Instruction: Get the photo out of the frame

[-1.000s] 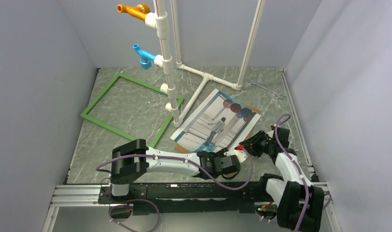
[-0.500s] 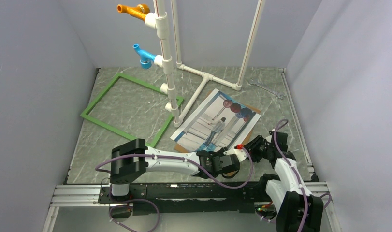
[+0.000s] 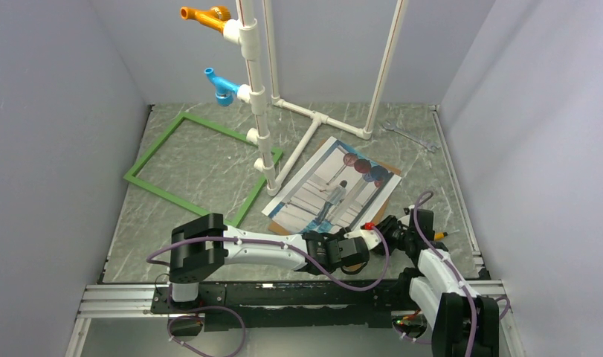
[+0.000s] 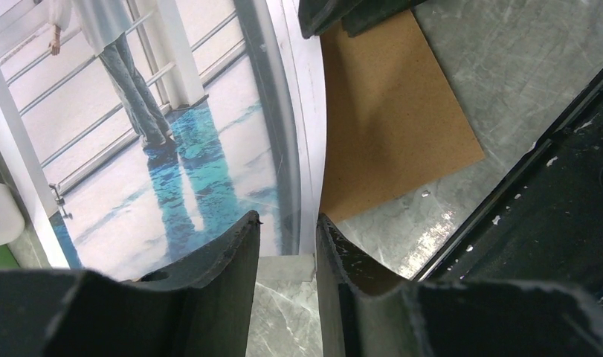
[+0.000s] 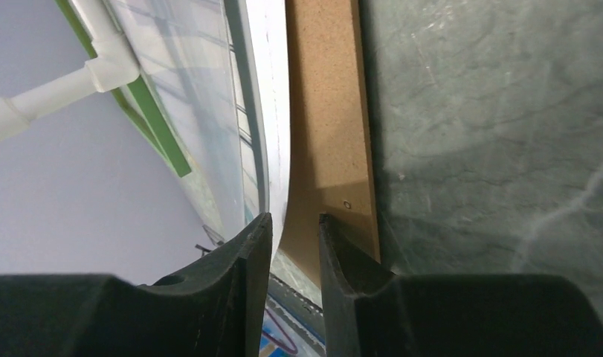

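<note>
The photo (image 3: 335, 190) lies on a brown backing board (image 3: 391, 172) right of centre, outside the green frame (image 3: 201, 167), which lies empty at the left. Both grippers are at the photo's near right corner. My left gripper (image 4: 288, 219) has its jaws a little apart, and the photo's (image 4: 172, 149) white side border runs in between the tips. My right gripper (image 5: 295, 217) is rolled on its side, jaws slightly apart. The photo's (image 5: 272, 111) edge bows up off the board (image 5: 328, 111) and runs into its gap. Neither gripper visibly clamps anything.
A white pipe stand (image 3: 294, 137) rises between frame and photo, carrying an orange fitting (image 3: 205, 15) and a blue fitting (image 3: 222, 85). A metal wrench (image 3: 410, 136) lies at the back right. Grey walls close three sides. A metal rail (image 3: 283, 294) runs along the near edge.
My right gripper has drawn back toward the near edge along the photo's right side, with its elbow dropping. The left arm and the photo have barely moved.
</note>
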Tool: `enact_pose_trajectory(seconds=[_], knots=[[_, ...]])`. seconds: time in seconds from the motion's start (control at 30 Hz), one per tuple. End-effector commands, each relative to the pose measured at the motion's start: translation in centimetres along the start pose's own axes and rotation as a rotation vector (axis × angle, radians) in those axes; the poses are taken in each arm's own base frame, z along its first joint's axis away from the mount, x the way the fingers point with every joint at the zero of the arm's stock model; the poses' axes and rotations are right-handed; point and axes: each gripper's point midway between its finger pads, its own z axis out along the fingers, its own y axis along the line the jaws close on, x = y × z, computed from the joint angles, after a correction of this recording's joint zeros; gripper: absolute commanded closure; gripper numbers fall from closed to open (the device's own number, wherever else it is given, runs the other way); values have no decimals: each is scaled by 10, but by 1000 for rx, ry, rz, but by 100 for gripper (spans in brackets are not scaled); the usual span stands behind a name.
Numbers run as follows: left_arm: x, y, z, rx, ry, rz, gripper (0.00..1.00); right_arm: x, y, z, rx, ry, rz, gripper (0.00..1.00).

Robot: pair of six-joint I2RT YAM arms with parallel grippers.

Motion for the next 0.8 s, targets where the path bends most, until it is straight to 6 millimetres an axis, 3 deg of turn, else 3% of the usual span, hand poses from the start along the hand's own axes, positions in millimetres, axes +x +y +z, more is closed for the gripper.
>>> enact_pose_trajectory(seconds=[0.0, 0.43, 0.77], knots=[[-15, 16, -10, -29, -40, -29, 63, -1, 13, 6, -75, 0, 21, 68], [-16, 18, -12, -34, -41, -29, 63, -24, 55, 12, -327, -106, -77, 68], [-15, 18, -13, -32, -40, -34, 64, -40, 57, 23, -348, -154, -116, 72]])
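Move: The photo's raised right edge is about 2 cm ahead and 1 cm left of the right hand, at roughly fingertip height. The photo's middle is some 11 cm ahead and 8 cm left of that hand, about 1 cm lower. The middle of the backing board, mostly under the photo, is about 9 cm ahead and 7 cm left; the screwdriver is some 17 cm right and 2 cm back. From the left hand, the photo's middle is about 15 cm ahead and 4 cm left. Sideways first, then outward: the right hand slides about 1.5 cm left towards the photo's edge, then swings forward to finish some 5 cm farther out and a centimetre higher. Its wrist tilts the fingers up and rolls, about 15 degrees in all, bringing the partly open fingers around the photo's edge without clearly closing. The left hand stays at the near corner with the edge between its fingertips. ##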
